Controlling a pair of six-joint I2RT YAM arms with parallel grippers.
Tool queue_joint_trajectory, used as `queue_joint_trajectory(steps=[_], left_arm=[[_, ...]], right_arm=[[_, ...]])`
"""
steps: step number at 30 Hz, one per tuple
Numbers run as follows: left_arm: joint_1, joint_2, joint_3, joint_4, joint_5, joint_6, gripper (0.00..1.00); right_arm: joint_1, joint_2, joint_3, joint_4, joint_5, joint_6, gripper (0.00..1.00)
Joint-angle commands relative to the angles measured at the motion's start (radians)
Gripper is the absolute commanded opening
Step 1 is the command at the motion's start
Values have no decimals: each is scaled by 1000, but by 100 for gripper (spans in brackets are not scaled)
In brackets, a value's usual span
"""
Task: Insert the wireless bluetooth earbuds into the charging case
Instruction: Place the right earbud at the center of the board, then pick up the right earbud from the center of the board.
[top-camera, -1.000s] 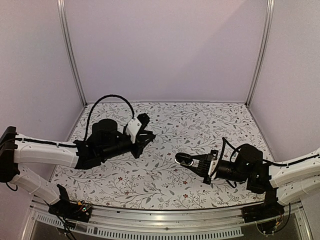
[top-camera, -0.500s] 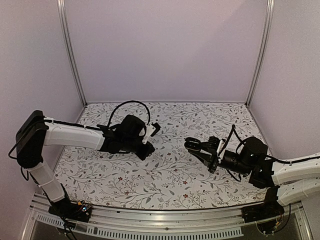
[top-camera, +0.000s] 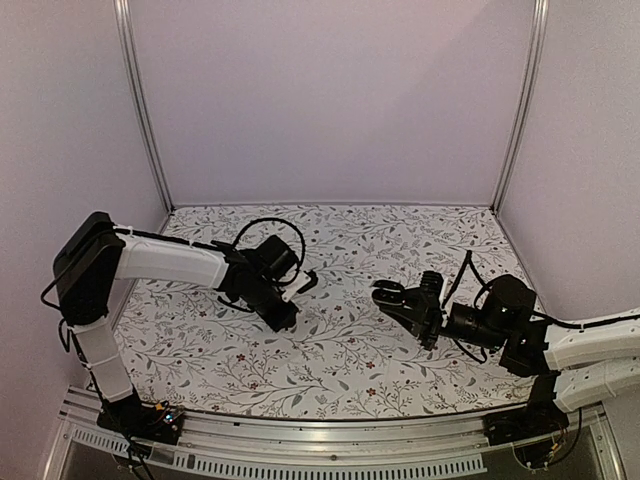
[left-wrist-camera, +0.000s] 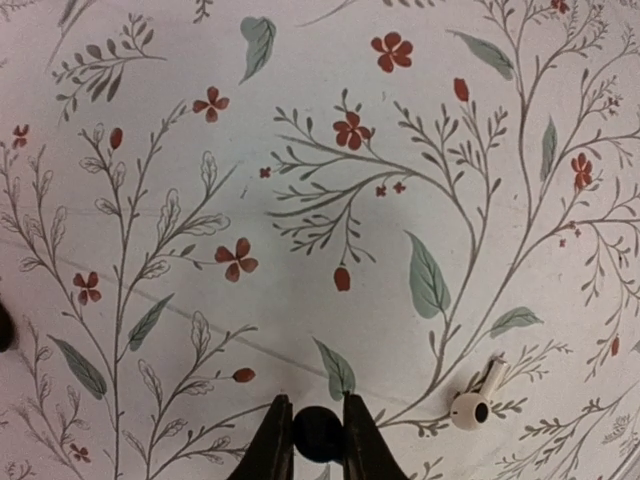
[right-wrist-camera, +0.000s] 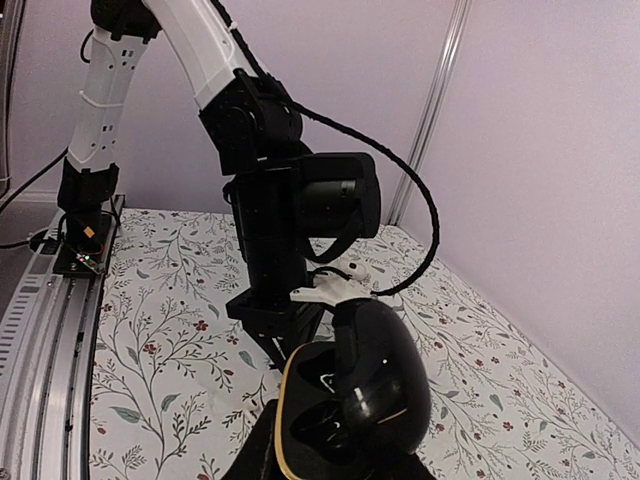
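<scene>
My left gripper (left-wrist-camera: 318, 440) points straight down at the flowered cloth, shut on a small round black earbud (left-wrist-camera: 318, 432) pinched between its fingertips. A white earbud (left-wrist-camera: 473, 402) with a short stem lies on the cloth just to the right of those fingers, untouched. From above, the left gripper (top-camera: 284, 316) stands left of centre. My right gripper (top-camera: 412, 308) is shut on the black charging case (right-wrist-camera: 352, 395), which it holds above the table with the lid swung up and its dark wells facing the left arm. The case (top-camera: 388, 296) shows small in the top view.
The flowered cloth (top-camera: 340, 350) covers the table between plain lilac walls with metal corner posts (top-camera: 140, 110). The left arm (right-wrist-camera: 270, 210) stands tall right in front of the held case. A metal rail (top-camera: 320, 450) runs along the near edge.
The left arm has swung from lying low on the left to reaching down onto the cloth left of centre. The right gripper has carried the case a little right and further back.
</scene>
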Motion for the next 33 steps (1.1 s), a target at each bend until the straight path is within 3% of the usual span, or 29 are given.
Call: queue_joint_trajectory(steps=[1, 7, 13, 19, 26, 33], left_arm=[[9, 77, 61, -86, 15, 103, 15], [20, 122, 117, -163, 72, 185, 21], [44, 150, 176, -260, 95, 219, 44], [82, 90, 190, -267, 65, 115, 57], [72, 13, 141, -263, 125, 69, 64], [48, 50, 125, -242, 98, 21, 65]], right_arm=[[-8, -19, -9, -7, -25, 25, 0], [-10, -39, -13, -14, -22, 23, 0], [-10, -37, -12, -18, -25, 22, 0], [-10, -35, -8, -25, -22, 21, 0], [-12, -32, -4, -33, -15, 4, 0], [-15, -25, 5, -38, -21, 8, 0]])
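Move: The bare bit of board where the right earbud, pinched in the left fingers, must go is about 3 cm below the left hand and a centimetre back. Around it, the white earbud lies some 5 cm back and 4 cm right of the left hand, and another black piece about 11 cm ahead and 7 cm left, both on the table. From the right hand, that spot is roughly 17 cm left, 7 cm ahead and 22 cm below. Lower the left gripper about 2 cm to set the black right earbud on the board, turning it slightly clockwise on the way. Then open the fingers wide to let the earbud go, ease the hand forward and to the left by a centimetre or two and lift it clear by some 3.5 cm. Keep the right gripper still, holding the charging case. ##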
